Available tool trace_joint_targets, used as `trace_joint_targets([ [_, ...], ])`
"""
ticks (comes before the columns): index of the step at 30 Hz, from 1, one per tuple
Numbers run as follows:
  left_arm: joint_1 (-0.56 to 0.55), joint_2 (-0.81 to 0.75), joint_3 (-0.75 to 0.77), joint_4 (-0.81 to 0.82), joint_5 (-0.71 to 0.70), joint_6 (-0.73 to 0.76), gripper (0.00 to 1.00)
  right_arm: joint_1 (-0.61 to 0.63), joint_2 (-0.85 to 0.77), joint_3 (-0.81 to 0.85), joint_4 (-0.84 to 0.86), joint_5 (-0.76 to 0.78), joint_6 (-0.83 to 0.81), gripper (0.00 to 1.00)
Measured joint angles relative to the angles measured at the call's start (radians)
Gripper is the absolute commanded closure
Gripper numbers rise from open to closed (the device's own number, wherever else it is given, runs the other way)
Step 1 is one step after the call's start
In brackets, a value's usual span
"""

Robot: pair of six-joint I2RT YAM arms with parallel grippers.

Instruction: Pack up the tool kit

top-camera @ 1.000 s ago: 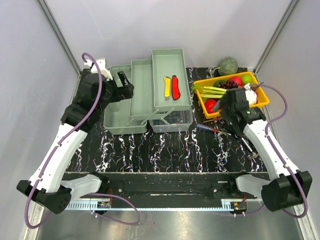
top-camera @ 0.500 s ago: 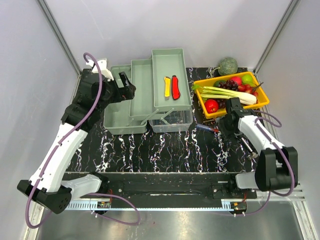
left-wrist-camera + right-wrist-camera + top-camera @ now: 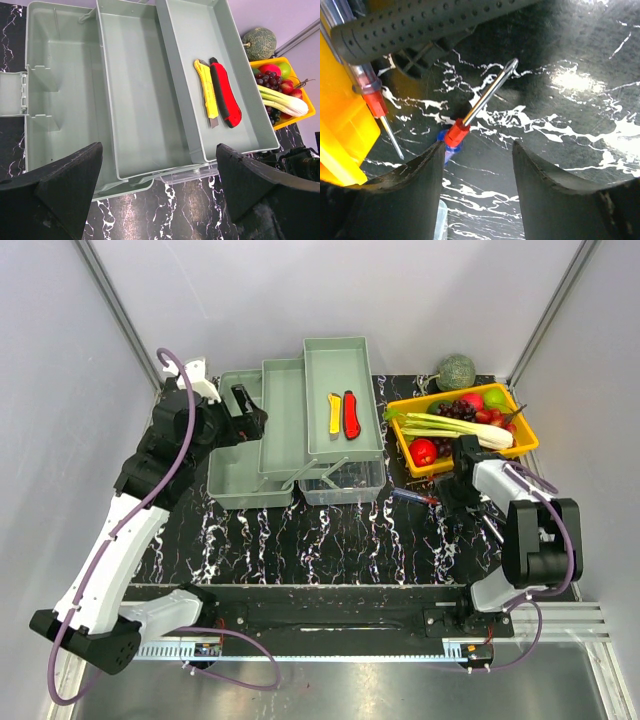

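The open pale grey-green toolbox (image 3: 285,430) (image 3: 135,90) has its tiered trays folded out. A yellow utility knife (image 3: 334,415) (image 3: 206,95) and a red one (image 3: 351,413) (image 3: 225,92) lie in the top tray. My left gripper (image 3: 248,405) (image 3: 159,150) hovers open above the box's left tray, holding nothing. My right gripper (image 3: 450,502) (image 3: 477,150) is low over the table, jaws apart. A blue-handled screwdriver (image 3: 415,497) (image 3: 487,95) lies on the table, its handle against the left finger. Just behind are a second screwdriver (image 3: 370,95) and the hammer's black handle (image 3: 430,20).
An orange-yellow tray (image 3: 525,445) of fruit and vegetables stands at the back right, close to my right gripper. A green melon (image 3: 456,370) sits behind it. The hammer (image 3: 497,538) lies along the right arm's forearm. Grey walls close in both sides.
My right arm has swung down from over the orange tray to the table beside the screwdriver, and its jaws have narrowed. The left arm has barely shifted.
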Motion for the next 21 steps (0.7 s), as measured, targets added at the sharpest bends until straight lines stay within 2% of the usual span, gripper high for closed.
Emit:
trace_joint_targets([
  [7,0.002,-0.001,0.0,-0.007,0.0,0.0,0.01,-0.021,0.093,0.031,0.023,0.006,0.011,0.44],
  [9,0.003,-0.001,0.0,-0.016,0.001,0.0,0.01,-0.022,0.124,0.045,0.029,0.005,0.012,0.67],
  [11,0.003,-0.001,0.0,-0.027,0.009,0.002,0.01,-0.022,0.159,0.069,0.027,0.005,0.004,0.76],
  [14,0.003,-0.002,0.0,-0.028,0.038,0.014,0.01,-0.023,0.187,0.107,0.012,0.007,-0.014,0.81],
  [18,0.003,-0.031,-0.043,-0.003,0.096,0.04,0.01,-0.024,0.188,0.11,0.0,0.029,-0.032,1.0],
  [21,0.003,-0.097,-0.158,0.04,0.155,0.057,0.01,-0.024,0.14,0.058,0.031,0.055,-0.058,1.0],
])
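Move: The blue screwdriver's red collar is roughly 2 cm ahead of the right hand and 3 cm below, its handle running to the left and its shaft angling right and back. The hammer's middle is some 11 cm to that hand's right and 2 cm nearer the base; the clear-handled screwdriver is about 8 cm ahead and 3 cm right, with the yellow crate beyond, 20 cm ahead and 6 cm right. From the left hand, the blue screwdriver is some 44 cm right, level ahead, 36 cm below. The right hand, pointing down, sinks about 2.5 cm while easing roughly as far forward over the blue screwdriver, then its half-open fingers close and pinch the tool around the red collar, the hand drifting about a centimetre back and to the right as they shut, still down at the table. Late on, the left hand, empty and wide open beside the trays, starts down and back towards the base, some 4 cm in all with a little to the right, turning about 10 degrees clockwise. ##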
